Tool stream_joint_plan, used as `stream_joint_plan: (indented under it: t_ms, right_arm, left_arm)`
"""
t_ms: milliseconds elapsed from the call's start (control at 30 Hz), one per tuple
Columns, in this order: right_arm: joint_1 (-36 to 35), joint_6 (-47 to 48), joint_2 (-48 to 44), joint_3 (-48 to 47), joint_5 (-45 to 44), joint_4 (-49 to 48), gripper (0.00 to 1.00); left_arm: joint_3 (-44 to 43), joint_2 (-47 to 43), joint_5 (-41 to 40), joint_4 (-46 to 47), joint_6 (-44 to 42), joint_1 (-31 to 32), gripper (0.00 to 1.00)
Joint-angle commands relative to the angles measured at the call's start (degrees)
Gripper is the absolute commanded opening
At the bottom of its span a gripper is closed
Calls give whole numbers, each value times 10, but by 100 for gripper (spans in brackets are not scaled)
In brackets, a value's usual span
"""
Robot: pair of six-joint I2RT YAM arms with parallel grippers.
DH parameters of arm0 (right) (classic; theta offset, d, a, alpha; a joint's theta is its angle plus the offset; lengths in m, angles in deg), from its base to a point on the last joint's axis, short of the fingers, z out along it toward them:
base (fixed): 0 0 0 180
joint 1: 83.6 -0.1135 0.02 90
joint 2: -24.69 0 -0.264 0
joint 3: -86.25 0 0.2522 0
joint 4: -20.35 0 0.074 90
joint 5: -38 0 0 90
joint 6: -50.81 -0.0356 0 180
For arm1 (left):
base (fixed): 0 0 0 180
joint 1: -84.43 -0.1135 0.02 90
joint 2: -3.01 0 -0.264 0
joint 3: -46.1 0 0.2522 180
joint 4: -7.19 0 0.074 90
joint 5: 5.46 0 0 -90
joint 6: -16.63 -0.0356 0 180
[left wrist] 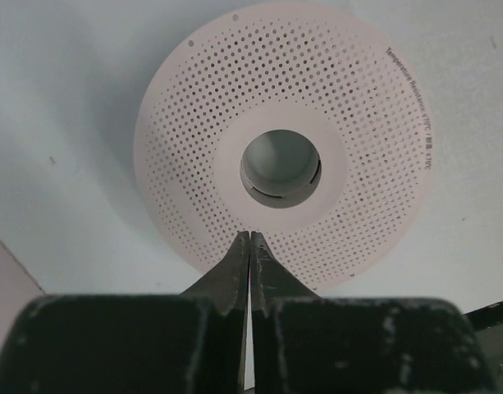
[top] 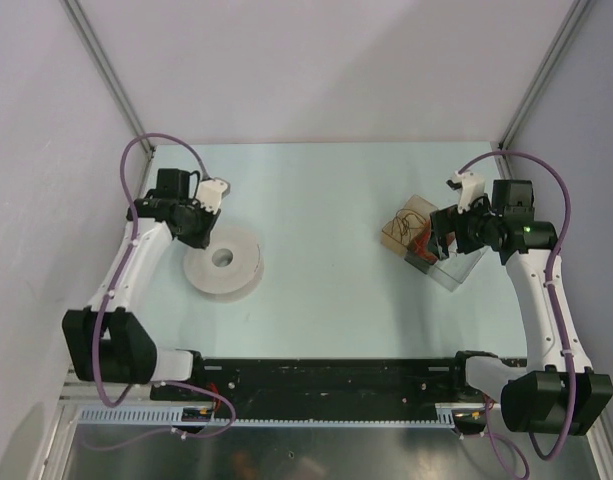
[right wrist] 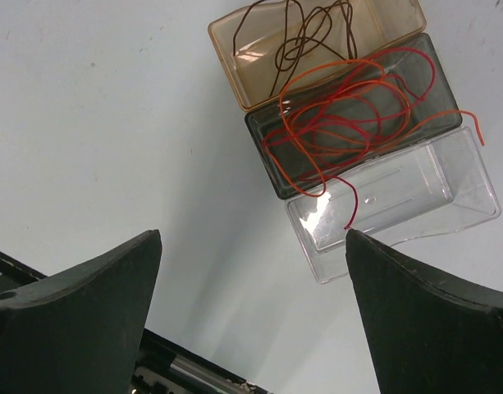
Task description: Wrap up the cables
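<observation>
The cable, a thin dark brown wire (right wrist: 304, 37), lies loosely tangled in an amber tray (right wrist: 382, 20); in the top view the wire (top: 410, 221) shows at the right of the table. The white perforated spool (left wrist: 374, 148) lies flat on the table at the left (top: 224, 264). My left gripper (left wrist: 249, 236) is shut with nothing visible between its fingers, its tips over the spool's far-left rim. My right gripper (right wrist: 253, 234) is wide open and empty, hovering just short of the trays (top: 434, 243).
Next to the amber tray sits a dark grey tray (right wrist: 272, 152) holding an orange-red wire coil (right wrist: 349, 115), one end trailing into an otherwise empty clear tray (right wrist: 415, 197). A black rail (top: 326, 378) runs along the table's near edge between the arm bases.
</observation>
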Motion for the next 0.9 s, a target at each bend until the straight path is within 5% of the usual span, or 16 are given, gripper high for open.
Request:
stream_joint_plan:
  t_ms: [0, 400, 867]
  right_arm:
    - [-3, 8, 3, -2, -4, 14, 99]
    - [-2, 9, 10, -1, -13, 17, 99]
    - [26, 26, 9, -2, -7, 17, 99]
  left_arm:
    - [-6, 33, 4, 10, -31, -3, 0]
    - [46, 106, -14, 100, -44, 32, 0]
    - [96, 123, -50, 144, -13, 224, 0]
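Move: The middle hole of the white perforated disc lies almost under my left hand's shut fingers, about 1 cm ahead and 2 cm to the right, with the disc's body some 12 cm below. Nothing else stands near the disc on the table. From my idle right hand, the disc is roughly 45 cm to the left, about 3 cm farther out and some 17 cm lower. I sink my closed left fingers about 11 cm into the disc's centre hole, nearly straight down at first, then sweep them some 7 cm to the right and a little back while still descending. They come up against the hole's right-hand rim and push the disc along, my hand turning some 15 degrees clockwise. ##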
